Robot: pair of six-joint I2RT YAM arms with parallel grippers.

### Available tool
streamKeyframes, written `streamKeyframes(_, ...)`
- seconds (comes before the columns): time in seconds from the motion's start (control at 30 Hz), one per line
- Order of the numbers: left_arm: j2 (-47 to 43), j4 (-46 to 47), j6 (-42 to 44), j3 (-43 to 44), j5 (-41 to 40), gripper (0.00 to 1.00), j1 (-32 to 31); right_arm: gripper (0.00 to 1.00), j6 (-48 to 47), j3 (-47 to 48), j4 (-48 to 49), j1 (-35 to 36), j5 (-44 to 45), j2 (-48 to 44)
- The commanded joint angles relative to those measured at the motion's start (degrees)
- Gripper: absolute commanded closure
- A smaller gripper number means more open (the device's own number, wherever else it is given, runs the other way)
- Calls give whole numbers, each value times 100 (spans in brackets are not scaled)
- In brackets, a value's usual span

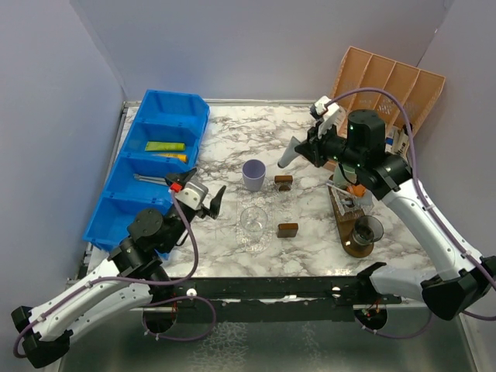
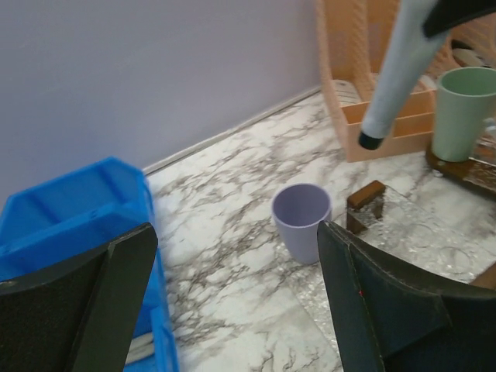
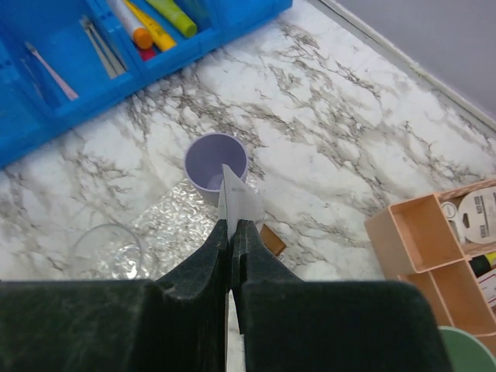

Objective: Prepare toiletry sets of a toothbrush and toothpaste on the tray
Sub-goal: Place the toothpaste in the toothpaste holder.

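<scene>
My right gripper (image 1: 306, 149) is shut on a pale grey tube (image 1: 287, 155) with a dark cap, held in the air to the right of the lilac cup (image 1: 253, 175). The tube's flat crimped end (image 3: 240, 198) sticks out past the closed jaws, above the lilac cup (image 3: 215, 161). A clear cup (image 1: 253, 225) stands on a clear textured tray (image 1: 273, 205) with brown handles. My left gripper (image 1: 209, 200) is open and empty, left of the clear cup and facing the lilac cup (image 2: 301, 221). A smoky dark cup (image 1: 367, 230) and a mint green cup (image 2: 463, 112) stand on a wooden tray (image 1: 353, 232).
A blue divided bin (image 1: 155, 155) along the left holds coloured tubes (image 1: 165, 146) and thin toothbrushes (image 1: 151, 180). A tan compartment organiser (image 1: 387, 81) leans at the back right. Purple walls close in the back and both sides.
</scene>
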Motion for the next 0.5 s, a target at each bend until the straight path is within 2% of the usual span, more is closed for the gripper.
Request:
streamKeyframes(0.0,-288,190,-119,-163,-1501,11,-27,99,-983,-176,397,-9,279,62)
streamKeyframes(0.23,-498,201,-137,-266,-1765,10,-27,99,-1309,-591,466,7,-4,1)
streamKeyframes(0.47,-433,172,-185,-259,-1796,10,-27,99,-1340,-921,456,89,115,11)
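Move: The right hand holds the white toothpaste; the clear, brown-ended toothpaste holder lies about 8 cm back, 3 cm left and some 17 cm below it. The purple cup stands about 14 cm to the hand's left and 3 cm back, the glass cup 14 cm left and 18 cm back. From the empty left hand the holder is roughly 25 cm right, 5 cm ahead and 17 cm below. Right hand lowers the gripped toothpaste about 7 cm towards its holder; open, empty left withdraws 5 cm leftward. ##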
